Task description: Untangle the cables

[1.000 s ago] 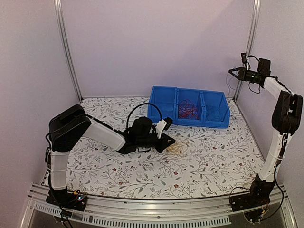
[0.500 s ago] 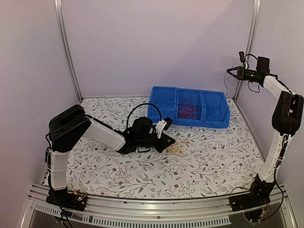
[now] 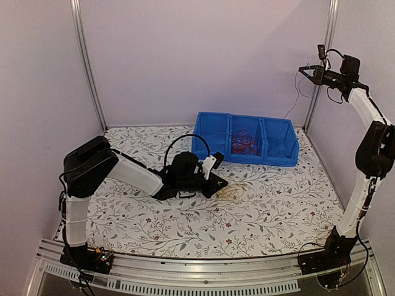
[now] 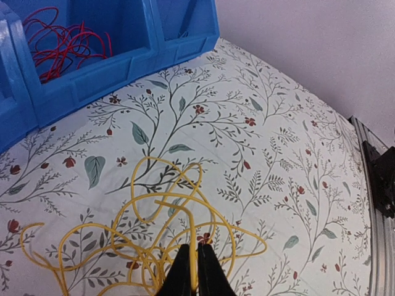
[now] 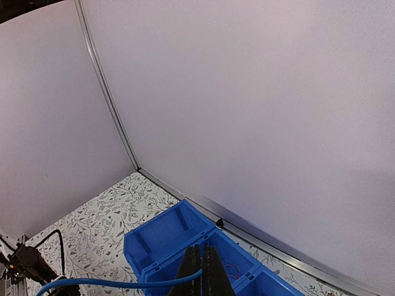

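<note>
A yellow cable [image 4: 162, 205] lies in loose loops on the floral table, also in the top view [image 3: 234, 192]. My left gripper [image 4: 193, 266] is shut on one strand of it, low on the table [image 3: 218, 182]. Red cables [image 3: 245, 142] lie in the middle compartment of the blue bin [image 3: 213, 147]; they also show in the left wrist view [image 4: 63, 42]. My right gripper [image 3: 305, 72] is raised high at the right rear, shut on a thin blue cable [image 5: 123, 283] that runs from the jaws [image 5: 200, 269] off to the left.
The blue bin [image 5: 162, 233] has three compartments and stands at the table's back, against the wall. Its front wall [image 4: 123, 66] is just beyond the yellow loops. Metal frame posts [image 3: 85, 61] stand in the back corners. A metal rail [image 4: 376, 185] edges the table.
My right gripper has risen and shifted right, lifting the blue cable with it. The left arm and the yellow cable have not moved.
</note>
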Available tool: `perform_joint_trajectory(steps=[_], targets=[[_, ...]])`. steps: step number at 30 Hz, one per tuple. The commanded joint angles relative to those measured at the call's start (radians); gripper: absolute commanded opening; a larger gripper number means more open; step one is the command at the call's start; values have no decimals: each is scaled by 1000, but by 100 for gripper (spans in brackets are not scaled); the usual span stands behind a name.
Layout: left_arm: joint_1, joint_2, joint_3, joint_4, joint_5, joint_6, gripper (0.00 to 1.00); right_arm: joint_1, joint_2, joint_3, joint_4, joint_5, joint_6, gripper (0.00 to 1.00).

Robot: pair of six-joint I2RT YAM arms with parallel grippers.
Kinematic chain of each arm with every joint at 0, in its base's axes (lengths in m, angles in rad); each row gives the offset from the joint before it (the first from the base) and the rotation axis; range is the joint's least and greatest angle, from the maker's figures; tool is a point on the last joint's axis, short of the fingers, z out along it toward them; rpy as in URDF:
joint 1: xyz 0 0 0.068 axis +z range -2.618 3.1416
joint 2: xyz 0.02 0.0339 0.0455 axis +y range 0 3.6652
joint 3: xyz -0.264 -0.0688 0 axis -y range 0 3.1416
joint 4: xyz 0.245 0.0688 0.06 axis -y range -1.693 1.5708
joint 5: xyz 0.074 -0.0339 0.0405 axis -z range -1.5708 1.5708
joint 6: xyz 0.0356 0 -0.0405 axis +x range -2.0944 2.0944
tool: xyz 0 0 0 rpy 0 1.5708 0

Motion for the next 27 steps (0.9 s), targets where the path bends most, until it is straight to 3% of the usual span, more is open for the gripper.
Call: perform_joint_trajectory(steps=[1,14,27], targets=[[-12,-8,-11,3,11,-17,1,17,46,16,-7,23,-6,0],[-11,-23,-31,0,13,-20,2,17,138,-144,-68,94,-159,0],[-13,-51,-69,34,21,-34,0,109,213,-142,-364,429,-362,0]])
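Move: The right hand, high up and pinching the blue cable, has the blue bin's right compartment some 38 cm below, about 4 cm ahead and 3 cm to its left; the red cables in the middle compartment lie roughly 17 cm left of that compartment's middle, level with it in reach. The left hand's yellow cable pile is about 7 cm below, 4 cm right and 1 cm ahead; the right compartment is some 27 cm ahead, 29 cm right and 3 cm below it. Down, mostly, by a bit over 20 cm and about 5 cm forward, the right hand lowers the blue cable towards the bin's right compartment, picking up speed after a slow start and tipping its fingers some 25 degrees further down; they stay shut on the cable. The left hand, still closed on a yellow strand, sinks about 2 cm towards the pile. ##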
